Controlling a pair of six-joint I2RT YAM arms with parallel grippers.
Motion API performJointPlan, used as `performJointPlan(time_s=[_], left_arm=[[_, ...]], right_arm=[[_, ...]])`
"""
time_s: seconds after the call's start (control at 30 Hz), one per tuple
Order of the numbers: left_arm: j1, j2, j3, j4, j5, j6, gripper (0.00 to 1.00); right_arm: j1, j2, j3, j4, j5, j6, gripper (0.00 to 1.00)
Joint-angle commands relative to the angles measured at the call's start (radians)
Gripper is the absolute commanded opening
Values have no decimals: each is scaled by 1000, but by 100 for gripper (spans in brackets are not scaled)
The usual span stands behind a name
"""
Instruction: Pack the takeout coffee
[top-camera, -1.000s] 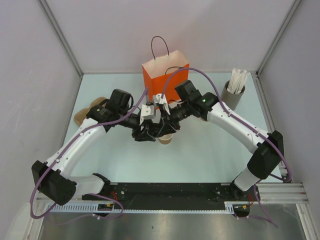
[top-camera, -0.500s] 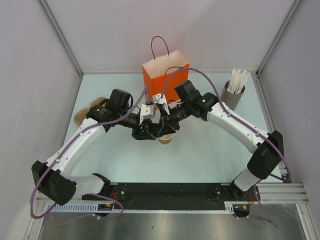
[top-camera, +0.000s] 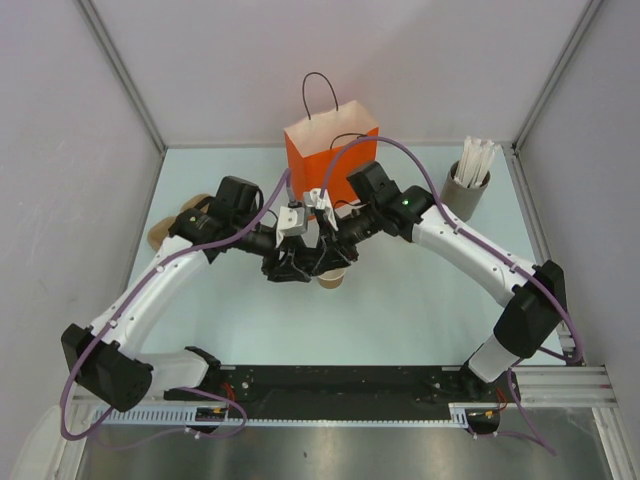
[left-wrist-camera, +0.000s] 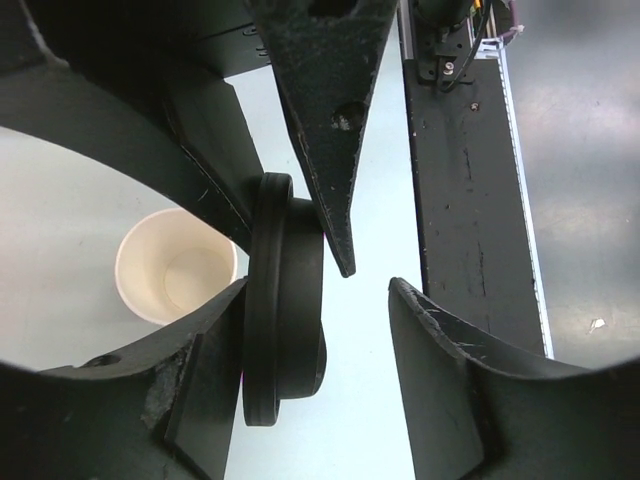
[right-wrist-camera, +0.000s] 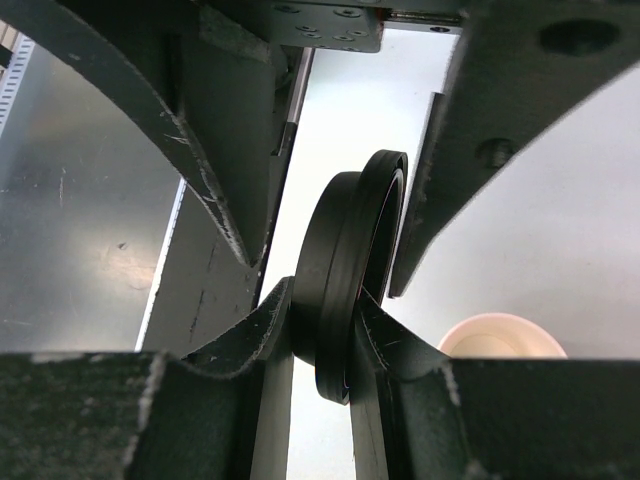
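The black lid hangs edge-on above the table, pinched between the fingers of my right gripper, which is shut on it. My left gripper straddles the same lid: one finger lies against its face, the other finger stands well apart, so it is open. The tan paper cup stands upright and empty on the table just below and beside both grippers; its pale inside shows in the left wrist view and its rim in the right wrist view. From above, the left gripper and right gripper meet at the table's middle.
An orange paper bag with dark handles stands open right behind the grippers. A grey cylinder of white sticks is at the back right. A brown cup carrier lies at the left, partly under the left arm.
The left wrist has risen slightly. The right arm, the lid and the cup have stayed in place.
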Motion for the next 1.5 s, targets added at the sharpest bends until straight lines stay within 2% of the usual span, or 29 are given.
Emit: performJointPlan(time_s=[0.0, 0.2, 0.23, 0.43, 0.57, 0.6, 0.73, 0.9, 1.03, 1.13, 1.3, 1.47], left_arm=[[6, -17, 24, 10, 44, 6, 58], [7, -7, 25, 21, 44, -3, 49], [7, -4, 25, 21, 46, -5, 43], [9, 4, 25, 21, 44, -5, 24], [9, 6, 27, 22, 44, -9, 22], [7, 7, 27, 22, 44, -8, 22], [9, 1, 15, 39, 37, -25, 23], [13, -4, -13, 85, 27, -67, 23], [24, -14, -48, 185, 6, -204, 22], [27, -20, -83, 314, -60, -352, 24], [36, -24, -154, 522, -287, -586, 24], [111, 4, -192, 642, -232, -813, 24]], right_arm=[[8, 5, 12, 19, -15, -3, 24], [9, 8, 12, 16, -16, -7, 24], [11, 8, 12, 16, -18, -7, 24], [11, 6, 12, 16, -19, -7, 24], [9, 5, 14, 16, -15, -7, 25], [8, 3, 15, 17, -10, -9, 28], [-26, -15, 56, 8, 14, 0, 54], [-80, -78, 81, 19, 128, 7, 73], [-97, -170, 34, 88, 324, -10, 84], [-91, -249, -35, 134, 447, -50, 85], [-60, -316, -88, 122, 525, -113, 86], [75, -339, -103, 56, 642, -191, 83]])
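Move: The black lid hangs edge-on between the two hands, gripped by the right. Its middle is about 1 cm ahead and 2 cm right of the left hand, and some 2 cm left of the right hand. The open cup stands about 8 cm ahead of the left hand, 6 cm to its right and 20 cm below. The orange bag is some 30 cm ahead and 7 cm right, the cup stack roughly 21 cm ahead and 26 cm right. Closing in place, the left fingers pinch the lid's rim while the right hand keeps hold. The right fingers then open wide and let go, and that hand pulls away right, up and forward, about 6 cm each way, rolling as it goes. Last, the left hand carries the lid some 7 cm forward and 2 cm down towards the cup, swinging about 25 degrees counter-clockwise. ##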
